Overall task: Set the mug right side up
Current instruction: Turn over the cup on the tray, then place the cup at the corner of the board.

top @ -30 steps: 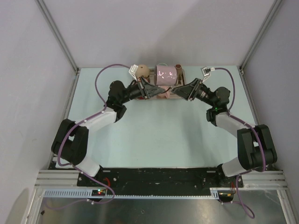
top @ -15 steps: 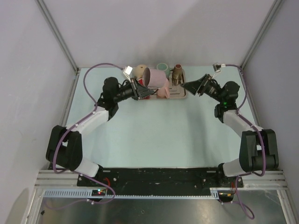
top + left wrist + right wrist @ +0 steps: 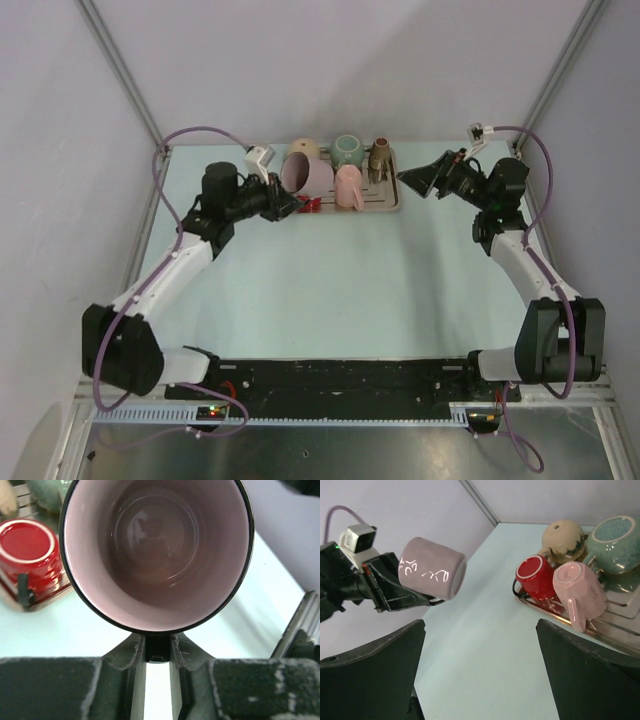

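A mauve mug [image 3: 308, 176] with white markings hangs in the air on its side, at the left end of the rack. In the left wrist view the mug [image 3: 157, 555] has its black-rimmed mouth turned to the camera and its inside is bare. My left gripper [image 3: 283, 203] is shut on the mug; a dark part at its rim is pinched between the fingers [image 3: 131, 655]. My right gripper [image 3: 408, 178] stands open and apart at the right of the rack, nothing between its fingers. The right wrist view shows the mug [image 3: 430, 575] held sideways.
A wire rack tray [image 3: 385, 205] at the back holds a red mug [image 3: 536, 575] and a pink mug [image 3: 580, 587], both upside down, with a beige mug [image 3: 563, 537], a teal mug [image 3: 615, 537] and a brown piece [image 3: 380, 158] behind them.
Both grippers met at the mug over the rack a second ago. The left arm has carried the mug to the left and turned it; the right gripper has drawn back to the right.
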### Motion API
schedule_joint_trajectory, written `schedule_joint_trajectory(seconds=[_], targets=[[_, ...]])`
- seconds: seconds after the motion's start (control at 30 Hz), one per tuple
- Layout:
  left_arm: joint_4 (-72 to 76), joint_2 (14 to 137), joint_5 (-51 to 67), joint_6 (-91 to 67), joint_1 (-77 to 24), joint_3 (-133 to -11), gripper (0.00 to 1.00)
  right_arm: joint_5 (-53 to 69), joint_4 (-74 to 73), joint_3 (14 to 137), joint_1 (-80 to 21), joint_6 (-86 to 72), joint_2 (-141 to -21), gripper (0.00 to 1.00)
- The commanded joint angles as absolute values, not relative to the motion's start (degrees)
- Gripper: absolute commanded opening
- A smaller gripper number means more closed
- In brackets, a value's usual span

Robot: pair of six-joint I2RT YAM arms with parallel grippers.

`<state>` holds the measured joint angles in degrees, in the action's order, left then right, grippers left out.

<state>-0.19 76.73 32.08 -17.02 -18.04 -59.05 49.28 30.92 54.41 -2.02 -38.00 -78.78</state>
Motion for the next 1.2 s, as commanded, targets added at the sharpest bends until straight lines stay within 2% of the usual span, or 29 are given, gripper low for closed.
schedule_joint_trajectory(seconds=[0.0,0.23,0.5,1.17], targets=[[-6.92,69.35,28.51,-5.39,-16.24,-61.22,0.0,48.15,20.25,57.58,-1.93,-28.02,-73.97,0.99],[-17.97,63.1,23.27,4.31,-12.86,-58.3,0.0,48.94,11.38,57.65,-1.92,-23.22,-69.14,1.0],[-20.73,55.89,20.63,9.58,-7.9,-50.91,0.0,48.92,6.83,57.49,-2.52,-20.02,-66.14,0.99],[-22.77,58.28,14.72,18.61,10.41,-41.76,0.0,50.24,9.83,53.06,-2.48,-19.69,-64.6,0.99]])
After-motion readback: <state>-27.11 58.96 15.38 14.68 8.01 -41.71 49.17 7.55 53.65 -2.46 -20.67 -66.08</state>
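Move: The left hand holds the lilac mug by its handle; the bare tabletop it is bound for lies about 23 cm to its left, 7 cm back and some 24 cm below. The upside-down red mug on the tray is about 18 cm ahead, level sideways and 20 cm below, with the hexagonal pink mug 11 cm to that mug's right. From the empty right hand, the bare spot is about 43 cm left, 10 cm back and 30 cm below. The left hand keeps its pinch on the lilac mug's handle and carries the mug left, away from the tray, about 23 cm, at first nearly level and easing back some 7 cm, then sinking about 12 cm towards the bare table, while the wrist rolls some 45 degrees so the fingers swing from forward-right to forward and steeply down. The right hand, fingers still wide open and empty, draws back about 5 cm with a slight roll, then all but stops. ##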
